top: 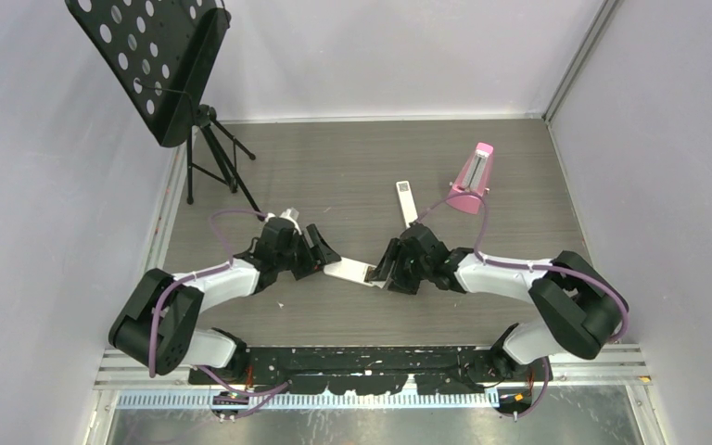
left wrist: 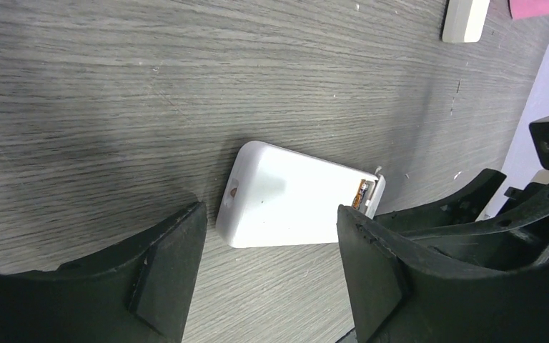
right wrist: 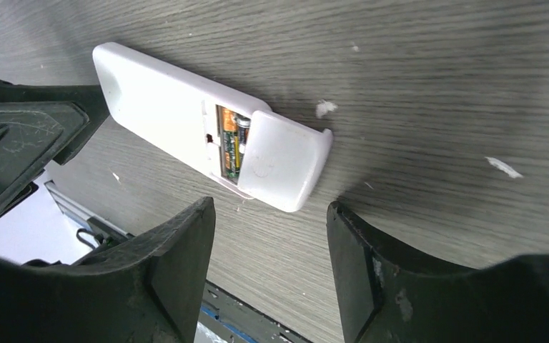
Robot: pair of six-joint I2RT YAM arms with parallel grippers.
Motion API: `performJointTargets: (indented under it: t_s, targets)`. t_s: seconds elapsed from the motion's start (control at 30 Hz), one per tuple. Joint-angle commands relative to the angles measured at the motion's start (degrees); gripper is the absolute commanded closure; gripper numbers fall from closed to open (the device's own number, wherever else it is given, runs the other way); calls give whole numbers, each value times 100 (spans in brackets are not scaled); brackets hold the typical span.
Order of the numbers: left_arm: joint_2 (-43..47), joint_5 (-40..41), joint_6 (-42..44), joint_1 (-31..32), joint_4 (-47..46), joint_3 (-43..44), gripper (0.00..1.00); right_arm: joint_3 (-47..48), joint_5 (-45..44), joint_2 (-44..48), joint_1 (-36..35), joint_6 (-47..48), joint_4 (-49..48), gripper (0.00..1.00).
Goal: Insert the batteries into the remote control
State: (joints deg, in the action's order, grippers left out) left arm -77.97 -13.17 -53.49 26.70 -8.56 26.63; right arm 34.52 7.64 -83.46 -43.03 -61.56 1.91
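The remote control [top: 348,271] lies back-up and flat on the table between my two grippers. In the right wrist view the remote control [right wrist: 161,100] has its white battery cover [right wrist: 286,161] slid partly off, and the batteries [right wrist: 231,136] show inside the open slot. From the left wrist only a sliver of the batteries [left wrist: 361,194] shows at the far end of the remote control [left wrist: 293,204]. My left gripper [top: 320,248] [left wrist: 268,214] stands open at one end, holding nothing. At the cover end my right gripper [top: 387,264] [right wrist: 270,209] is open and holds nothing.
A longer slim white remote [top: 406,201] [left wrist: 465,18] lies farther back, next to a pink metronome [top: 472,179]. A black music stand [top: 162,65] stands at the back left. Grey walls close in both sides; a metal rail runs along the near edge.
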Motion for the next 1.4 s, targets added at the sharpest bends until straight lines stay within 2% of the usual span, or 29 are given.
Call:
performJointTargets:
  t_s: [0.0, 0.17, 0.37, 0.7, 0.97, 1.2, 1.37]
  targets:
    - [-237, 472, 472, -7, 1383, -211, 28, -334, -833, 205, 34, -42, 778, 35]
    - [-355, 536, 562, -7, 1502, -125, 26, -363, -1181, 179, 63, -186, 978, 37]
    - [-329, 768, 769, -7, 1688, -21, 26, -206, -1228, -253, 66, -146, 758, 52]
    - [-519, 301, 937, -7, 1467, -11, 42, -37, -1053, -818, 66, -41, 454, 63]
    - [-627, -10, 783, -7, 1222, -132, 47, -55, -603, -763, 50, 225, 409, 66]
    - [-811, -239, 598, 17, 891, -260, 57, -81, -250, -700, 10, 321, 289, 71]
    - [-807, -204, 568, 28, 889, -325, 58, -150, -186, -610, -4, 381, 253, 73]
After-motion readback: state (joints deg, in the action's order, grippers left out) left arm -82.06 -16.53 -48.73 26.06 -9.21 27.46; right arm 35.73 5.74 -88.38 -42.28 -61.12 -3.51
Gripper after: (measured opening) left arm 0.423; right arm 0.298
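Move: The loose battery cover lies just in front of the right fingertips, about 1 cm ahead, 1 cm left and 2 cm below. The batteries show in the gap about 3 cm left and 2 cm ahead of that hand; the remote control's middle lies some 6 cm left and 3 cm ahead. The other remote is roughly 16 cm ahead and 5 cm right. From the left hand, the cover is some 9 cm right and 3 cm back, the remote control's middle about 5 cm right and 2 cm back. The right hand swings about 2 cm right, clear of the cover, then sinks a centimetre and sweeps some 2.5 cm forward and as much back to the left while its fingers narrow to about half their opening, ending with the tips at the cover's outer end, pushing it along towards the body, and easing back slightly. Meanwhile the left hand, after a short hold with open fingers, sinks about 1.5 cm onto the remote control's left end and narrows its fingers around that end to steady it. ##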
